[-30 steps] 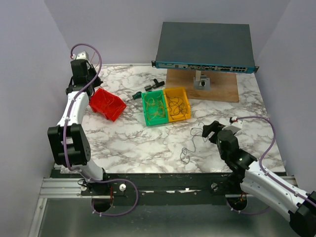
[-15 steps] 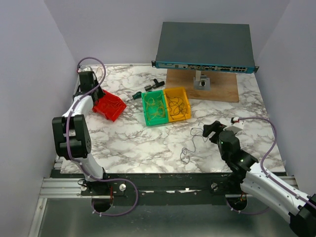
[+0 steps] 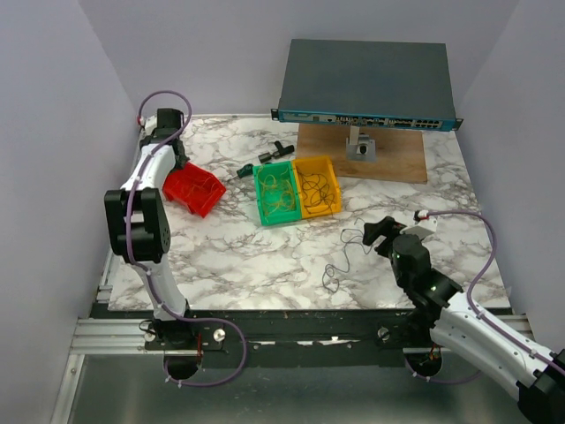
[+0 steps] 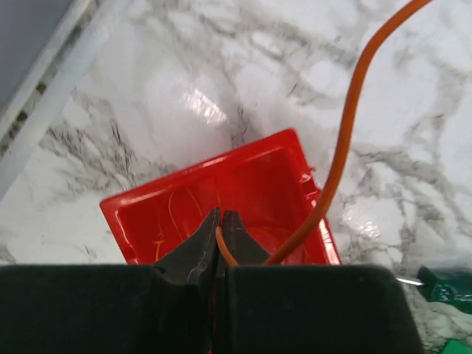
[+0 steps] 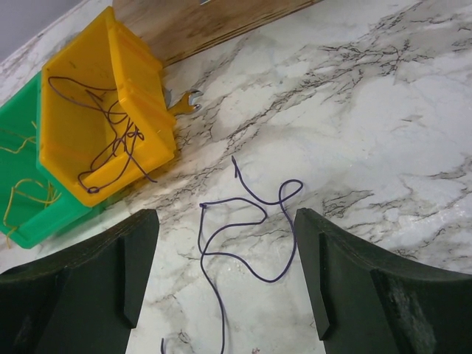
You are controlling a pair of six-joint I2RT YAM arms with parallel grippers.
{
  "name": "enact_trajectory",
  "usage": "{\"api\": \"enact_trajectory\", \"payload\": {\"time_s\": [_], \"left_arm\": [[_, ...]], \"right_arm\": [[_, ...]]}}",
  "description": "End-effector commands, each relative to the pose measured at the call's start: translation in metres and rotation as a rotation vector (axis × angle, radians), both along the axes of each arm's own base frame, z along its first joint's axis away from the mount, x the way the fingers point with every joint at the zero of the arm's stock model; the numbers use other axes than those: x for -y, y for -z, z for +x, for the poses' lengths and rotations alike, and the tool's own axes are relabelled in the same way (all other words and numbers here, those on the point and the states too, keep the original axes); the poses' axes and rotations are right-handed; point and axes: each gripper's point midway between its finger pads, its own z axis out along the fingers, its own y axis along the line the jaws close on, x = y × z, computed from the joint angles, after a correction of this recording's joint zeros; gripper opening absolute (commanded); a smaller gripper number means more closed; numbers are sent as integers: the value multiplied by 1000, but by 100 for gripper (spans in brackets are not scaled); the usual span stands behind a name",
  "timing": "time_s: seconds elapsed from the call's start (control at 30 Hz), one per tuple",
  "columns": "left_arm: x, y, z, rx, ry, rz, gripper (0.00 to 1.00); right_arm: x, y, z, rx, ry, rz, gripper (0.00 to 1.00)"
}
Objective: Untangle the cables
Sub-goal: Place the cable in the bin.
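My left gripper (image 4: 220,214) is shut on a thin orange wire (image 4: 346,140), which runs from the jaws up to the upper right. It hangs over the red bin (image 4: 199,168), which holds faint orange wires. In the top view this gripper (image 3: 177,162) is at the bin's back edge (image 3: 196,191). My right gripper (image 5: 225,273) is open and empty, its fingers either side of a loose dark purple wire (image 5: 233,199) on the marble. In the top view it (image 3: 375,234) sits right of that wire (image 3: 344,252). The yellow bin (image 5: 110,44) holds purple wires and the green bin (image 5: 29,221) holds yellow ones.
A network switch (image 3: 366,84) stands on a wooden board (image 3: 388,163) at the back. Black connectors (image 3: 274,155) lie behind the green bin (image 3: 261,190). A small wrench (image 5: 184,102) lies by the yellow bin. A green part (image 4: 446,284) lies right of the red bin.
My left arm has come down, bringing its gripper over the red bin. The right arm has barely moved.
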Motion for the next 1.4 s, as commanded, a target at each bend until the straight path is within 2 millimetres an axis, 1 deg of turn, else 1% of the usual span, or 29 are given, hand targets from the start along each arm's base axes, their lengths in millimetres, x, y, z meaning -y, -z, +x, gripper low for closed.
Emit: {"api": "enact_trajectory", "payload": {"time_s": [0.0, 0.07, 0.13, 0.2, 0.27, 0.3, 0.37, 0.4, 0.47, 0.53, 0.57, 0.6, 0.7, 0.8, 0.83, 0.93, 1.07, 1.13, 1.17, 1.2, 1.23, 1.3, 1.37], "left_arm": [[11, 57, -62, -337, -90, -41, 0], [18, 60, -62, -332, -76, -74, 0], [29, 66, -62, -338, -42, -122, 0], [38, 75, -69, -372, -52, -171, 0], [47, 84, -76, -365, -81, -228, 0], [53, 89, -75, -338, -67, -259, 5], [58, 88, -77, -329, -51, -270, 19], [59, 87, -77, -326, -35, -266, 20], [57, 84, -81, -331, -37, -255, 26], [53, 80, -85, -332, -39, -230, 32], [51, 75, -86, -325, -40, -215, 38], [48, 71, -87, -316, -40, -197, 41], [41, 50, -86, -277, -27, -155, 42], [39, 30, -87, -247, -16, -138, 43], [39, 25, -87, -239, -15, -136, 49], [40, 14, -88, -222, -9, -143, 52], [40, 4, -90, -206, -5, -149, 54], [40, -1, -92, -199, -6, -143, 61], [39, -5, -93, -194, -5, -142, 69], [37, -7, -94, -192, -9, -133, 89], [36, -11, -95, -182, -5, -125, 98], [39, -10, -96, -169, 26, -145, 99], [41, -5, -98, -173, 25, -203, 99]], "right_arm": [[2, 5, -2, -4, 4, -1, 82], [2, 5, -2, -4, 3, 0, 82], [3, 5, -2, -2, 4, -1, 82], [3, 5, -2, -2, 5, 1, 82], [3, 5, -2, -1, 7, 0, 82], [3, 4, -2, 0, 9, 0, 82], [4, 5, -2, -1, 12, 2, 82], [3, 4, -2, 0, 11, 3, 82], [4, 4, -2, 1, 11, 5, 82], [4, 4, -2, 4, 13, 8, 82], [4, 4, -3, 4, 10, 8, 82], [3, 4, -3, 4, 8, 8, 82], [2, 4, -3, 5, 1, 7, 82], [2, 3, -3, 5, -1, 6, 82], [2, 3, -3, 4, -3, 6, 82], [2, 4, -3, 5, -5, 5, 82], [1, 3, -3, 5, -6, 6, 82], [1, 3, -3, 6, -7, 7, 82], [1, 3, -3, 6, -7, 6, 82], [1, 4, -3, 4, -6, 6, 82], [1, 3, -3, 5, -7, 7, 82], [1, 4, -3, 4, -8, 9, 82], [1, 3, -3, 6, -6, 9, 82]]}}
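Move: The left hand, shut on the orange cable, has the red bin's middle about 8 cm back, 3 cm to its right and 10 cm below. The green screwdriver lies some 4 cm back and 16 cm right, 12 cm lower; the green bin sits about 9 cm back and 26 cm right, 10 cm lower. From the idle right hand the red bin is about 12 cm ahead, 44 cm left and 9 cm below. Left hand plunges 10 cm down and back into the red bin, opens wide to release the cable, rises. ##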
